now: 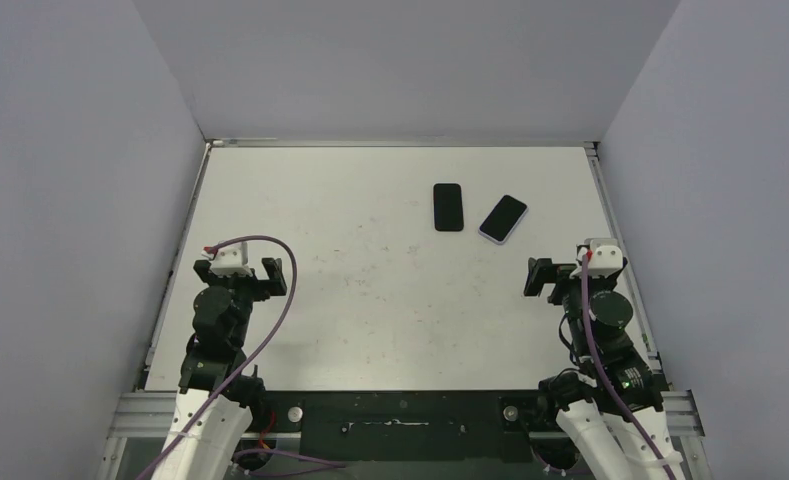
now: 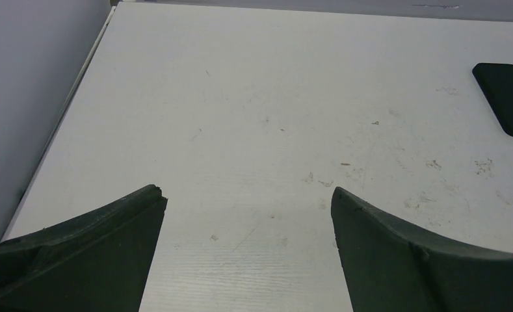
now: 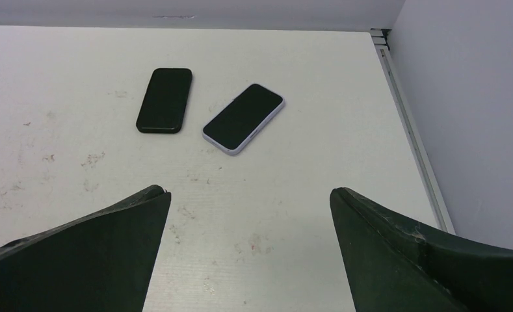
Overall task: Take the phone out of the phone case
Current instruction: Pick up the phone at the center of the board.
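A phone [image 1: 503,218] [image 3: 244,117] with a dark screen and a pale lilac rim lies screen up and slanted at the table's far right. Just left of it lies a matte black rounded slab [image 1: 449,207] [image 3: 165,99] [image 2: 507,97] that looks like the phone case; I cannot tell whether anything sits in it. The two lie apart, not touching. My left gripper [image 1: 240,275] [image 2: 248,198] stands open over bare table at the near left. My right gripper [image 1: 575,275] [image 3: 249,195] stands open at the near right, short of the phone, nothing between its fingers.
The white table [image 1: 370,300] is scuffed and walled by grey panels on the left, right and back. A metal rail [image 3: 409,123] runs along its right edge, close to my right arm.
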Robot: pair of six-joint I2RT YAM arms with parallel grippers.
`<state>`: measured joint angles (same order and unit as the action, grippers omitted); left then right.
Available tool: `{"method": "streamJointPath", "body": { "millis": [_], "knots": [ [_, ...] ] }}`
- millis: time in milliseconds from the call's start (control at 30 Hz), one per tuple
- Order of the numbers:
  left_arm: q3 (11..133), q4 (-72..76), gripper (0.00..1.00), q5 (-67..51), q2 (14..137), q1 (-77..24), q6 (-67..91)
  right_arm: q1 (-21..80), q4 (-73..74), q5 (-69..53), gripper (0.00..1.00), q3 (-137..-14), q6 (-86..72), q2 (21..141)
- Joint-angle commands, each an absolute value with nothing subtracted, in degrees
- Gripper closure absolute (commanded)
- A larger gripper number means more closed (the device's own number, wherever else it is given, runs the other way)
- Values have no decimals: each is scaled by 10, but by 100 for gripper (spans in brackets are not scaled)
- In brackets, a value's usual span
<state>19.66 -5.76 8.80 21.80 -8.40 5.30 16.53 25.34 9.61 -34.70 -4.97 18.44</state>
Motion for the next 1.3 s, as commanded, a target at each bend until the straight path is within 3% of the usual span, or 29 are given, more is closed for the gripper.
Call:
{"method": "streamJointPath", "body": {
  "millis": [0,433,633,900,1267],
  "knots": [
    [229,-37,3,89,211,-80,57,163,238,97,0,-367,-56,200],
    [240,-39,3,49,205,-79,84,163,222,60,0,-409,-197,329],
    [247,-55,3,55,188,-82,122,162,247,73,0,-473,-241,515],
    [254,-78,3,64,205,-138,130,143,318,104,0,-652,-316,783],
    [260,-106,3,151,181,-194,143,69,345,80,0,-838,-346,1023]
  ]
}}
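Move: The phone in the lilac case lies about 25 cm ahead of the right hand, some 3 cm to its left and 23 cm below. The black phone is its only close neighbour, roughly 14 cm to the left of the cased phone and 3 cm farther out. From the left hand, the cased phone is about 21 cm ahead, 56 cm to the right and 18 cm below. Towards the phone in the lilac case, touching nothing yet, the right hand reaches about 20 cm forward and sinks some 12 cm, slowly at first and then fast. On the way it tips its open fingers down by roughly 45 degrees and swings them clockwise, closer to the line of the slanted phone. The left hand shifts about 4 cm right and a little up, fingers still open. ##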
